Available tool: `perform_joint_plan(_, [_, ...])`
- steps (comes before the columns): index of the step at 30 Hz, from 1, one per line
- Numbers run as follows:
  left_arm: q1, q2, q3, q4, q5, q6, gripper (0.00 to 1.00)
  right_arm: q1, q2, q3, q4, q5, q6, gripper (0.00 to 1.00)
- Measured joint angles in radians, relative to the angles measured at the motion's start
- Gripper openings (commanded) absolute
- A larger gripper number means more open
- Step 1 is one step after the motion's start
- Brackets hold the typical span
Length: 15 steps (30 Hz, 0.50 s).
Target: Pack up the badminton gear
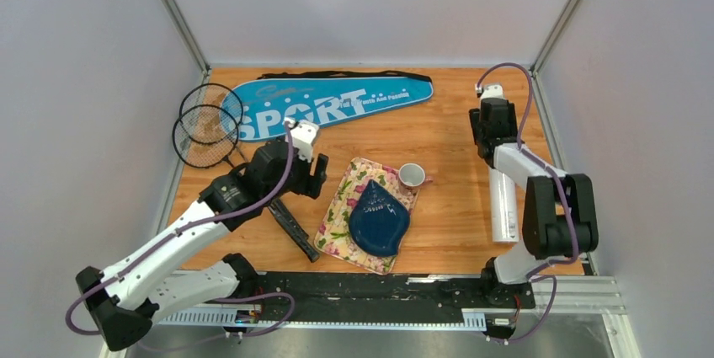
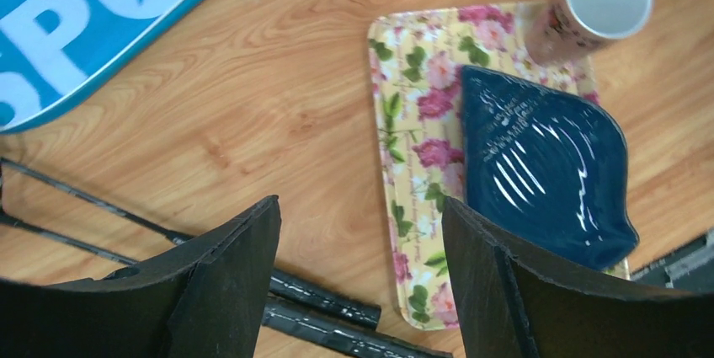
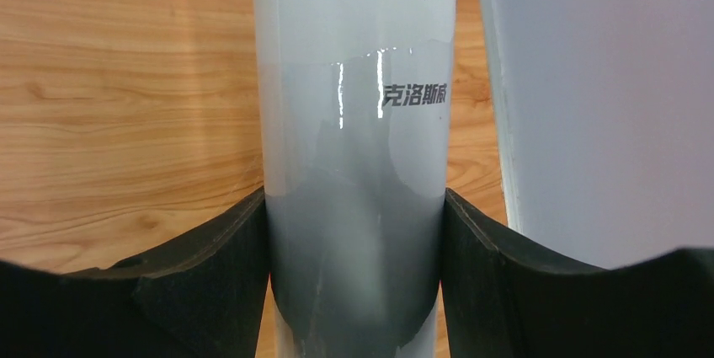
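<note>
Two black rackets lie at the left, heads stacked, their handles ending beside the floral tray. The blue "SPORT" bag lies flat along the back. My left gripper hangs open above bare wood just past the handle ends, holding nothing; in the top view this left gripper is left of the tray. The long white tube lies along the right side, and my right gripper is shut on it, a finger pressed to each side. From above, the tube runs toward the near edge from the right gripper.
A floral tray carries a dark blue plate at the table's middle, with a small white cup at its far corner. The enclosure wall stands close to the tube's right. The arm rail runs along the near edge.
</note>
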Motion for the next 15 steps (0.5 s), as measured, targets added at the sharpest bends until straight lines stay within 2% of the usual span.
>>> perform_joint_plan(3, [0.108,-0.049,-0.034,0.005,0.033,-0.021,0.79,-0.093,0.122,0.067,-0.011,-0.089,-0.023,0.24])
perform_joint_plan(6, [0.266,-0.048,-0.085,0.007,0.126,-0.056,0.79,-0.147,0.238,0.166,-0.038,-0.152,-0.042,0.28])
perform_joint_plan(11, [0.475,0.042,-0.149,0.039,0.323,-0.135,0.78,-0.163,0.316,0.235,-0.064,-0.194,-0.074,0.34])
perform_joint_plan(15, [0.619,0.100,-0.208,0.134,0.475,-0.237,0.78,-0.163,0.362,0.277,-0.114,-0.216,-0.093,0.39])
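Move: The right hand holds the shuttlecock tube near its far end. The bare table spot it is bound for lies about 5 cm ahead, 4 cm right and 9 cm below; the mug is some 13 cm back, 23 cm left and 7 cm lower. For the empty left hand, the racket handles lie about 6 cm back, 10 cm left and 20 cm below. On that level, the flowered tray's middle is 3 cm back and 12 cm right, the blue bag's 33 cm ahead. Downward about 7 cm, forward 5 cm and at first also some 4 cm rightward, the right hand lowers the still-gripped tube towards the bare table by the right edge, its wrist tipping down slightly. The open, empty left hand sweeps left away from the tray, then sinks some 8 cm towards the rackets, edging forward as its wrist tips down and turns counter-clockwise. ##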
